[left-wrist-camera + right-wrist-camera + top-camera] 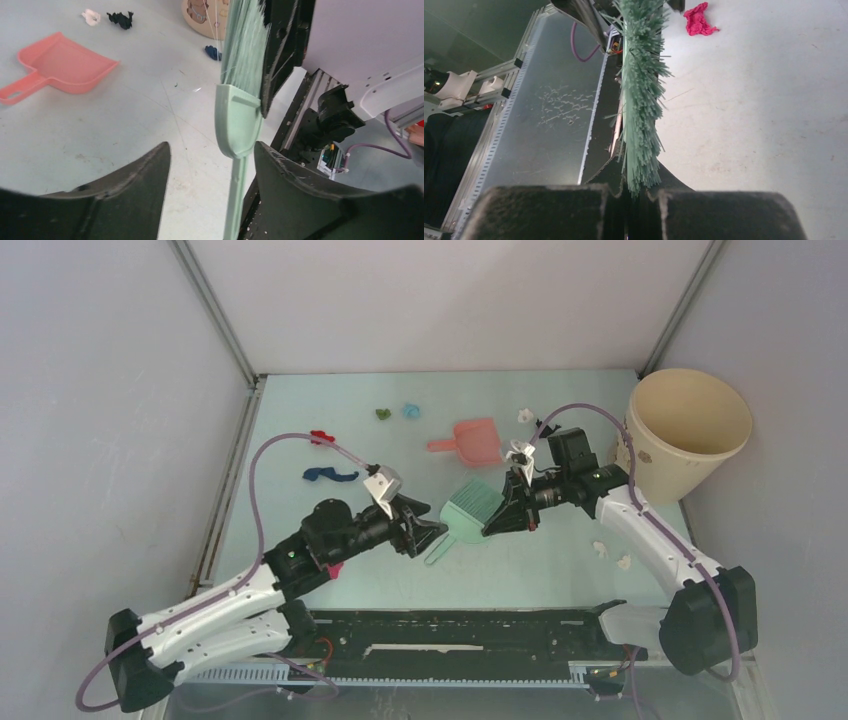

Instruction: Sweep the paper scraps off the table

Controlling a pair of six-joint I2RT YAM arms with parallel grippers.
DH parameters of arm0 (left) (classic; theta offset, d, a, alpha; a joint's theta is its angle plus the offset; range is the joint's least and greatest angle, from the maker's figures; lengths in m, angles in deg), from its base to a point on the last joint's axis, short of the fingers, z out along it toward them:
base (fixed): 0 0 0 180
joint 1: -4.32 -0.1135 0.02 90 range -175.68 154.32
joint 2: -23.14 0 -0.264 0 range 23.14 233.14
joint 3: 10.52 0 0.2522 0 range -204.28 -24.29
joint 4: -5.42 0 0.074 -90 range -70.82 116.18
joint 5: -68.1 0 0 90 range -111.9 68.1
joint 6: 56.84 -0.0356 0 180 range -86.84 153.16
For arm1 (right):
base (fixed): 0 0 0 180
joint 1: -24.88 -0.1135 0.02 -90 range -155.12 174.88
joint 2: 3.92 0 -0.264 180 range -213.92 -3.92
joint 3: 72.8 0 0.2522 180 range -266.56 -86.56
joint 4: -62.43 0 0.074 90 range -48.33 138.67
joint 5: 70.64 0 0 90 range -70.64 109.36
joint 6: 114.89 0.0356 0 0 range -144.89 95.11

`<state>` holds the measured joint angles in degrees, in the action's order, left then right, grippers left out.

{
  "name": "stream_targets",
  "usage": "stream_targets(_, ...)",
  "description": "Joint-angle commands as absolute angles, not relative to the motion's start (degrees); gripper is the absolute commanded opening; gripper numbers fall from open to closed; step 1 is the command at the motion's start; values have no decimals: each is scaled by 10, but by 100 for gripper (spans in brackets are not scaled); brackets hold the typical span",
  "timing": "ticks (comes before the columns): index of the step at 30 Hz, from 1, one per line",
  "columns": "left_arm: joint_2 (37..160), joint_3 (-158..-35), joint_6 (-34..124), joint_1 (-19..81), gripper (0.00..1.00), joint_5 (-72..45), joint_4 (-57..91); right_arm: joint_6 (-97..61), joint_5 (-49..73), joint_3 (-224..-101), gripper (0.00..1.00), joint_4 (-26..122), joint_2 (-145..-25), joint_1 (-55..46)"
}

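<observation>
The teal-green hand brush [468, 508] is held up over the middle of the table [300, 530]. My right gripper [502, 518] is shut on its bristles [641, 100], seen edge-on in the right wrist view [634, 192]. My left gripper [428, 530] is open, and the brush handle [235, 200] passes between its fingers, nearer the right one, in the left wrist view [211, 148]. Paper scraps lie scattered: red [320, 436], dark blue [330, 475], green [382, 413], light blue [410, 410], white [524, 415], two white [600, 548] and magenta [698, 20].
The salmon-pink dustpan [475, 438] lies flat behind the brush and also shows in the left wrist view [65, 65]. A beige bucket [685, 430] stands at the far right. Grey walls close off the back and sides. A black rail [460, 625] runs along the near edge.
</observation>
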<state>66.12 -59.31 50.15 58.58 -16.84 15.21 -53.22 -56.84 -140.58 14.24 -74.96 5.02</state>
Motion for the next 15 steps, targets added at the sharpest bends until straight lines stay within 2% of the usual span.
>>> stream_targets(1, 698, -595, 521, 588, 64, -139, 64, -516, -605, -1406, 0, 155, -743, 52)
stream_targets(3, 716, -600, 528, 588, 56, -126, 49, -505, -600, -1400, 0, 167, -740, 51)
stream_targets(6, 747, -614, 529, 588, 38, -103, 40, -495, -591, -1393, 0, 180, -735, 52)
stream_targets(7, 754, -619, 529, 588, 28, -98, 40, -493, -588, -1391, 0, 183, -735, 52)
stream_targets(8, 759, -625, 528, 588, 13, -95, 43, -494, -584, -1390, 0, 183, -735, 52)
stream_targets(9, 762, -628, 525, 588, 5, -95, 52, -497, -578, -1390, 3, 183, -735, 52)
stream_targets(10, 762, -632, 523, 589, 1, -95, 62, -501, -569, -1390, 10, 180, -735, 52)
stream_targets(13, 757, -646, 512, 588, 0, -91, 118, -515, -540, -1390, 40, 172, -734, 53)
stream_targets(15, 754, -664, 497, 589, 0, -76, 178, -541, -524, -1390, 52, 156, -728, 53)
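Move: The green brush hangs in the air between the hands, its bristles held in the right fingers: its middle is about 4 cm to the right of the left hand, 1 cm ahead and 1 cm below. From the right hand, the brush's middle lies some 5 cm to the left and 1 cm ahead, about level. Counted from the left hand, the dustpan is roughly 24 cm ahead and 8 cm right, the magenta scrap about 5 cm back and 22 cm left, both some 20 cm below. Rightward, and slightly down, the left hand slides about 3.5 cm onto the green brush with its fingers open around it, shutting them on the way to pinch the lower part of the brush's head, near the handle. The right hand stays nearly in place holding the bristles, sinks about 1 cm and, once the left fingers have closed, opens to nearly half. ##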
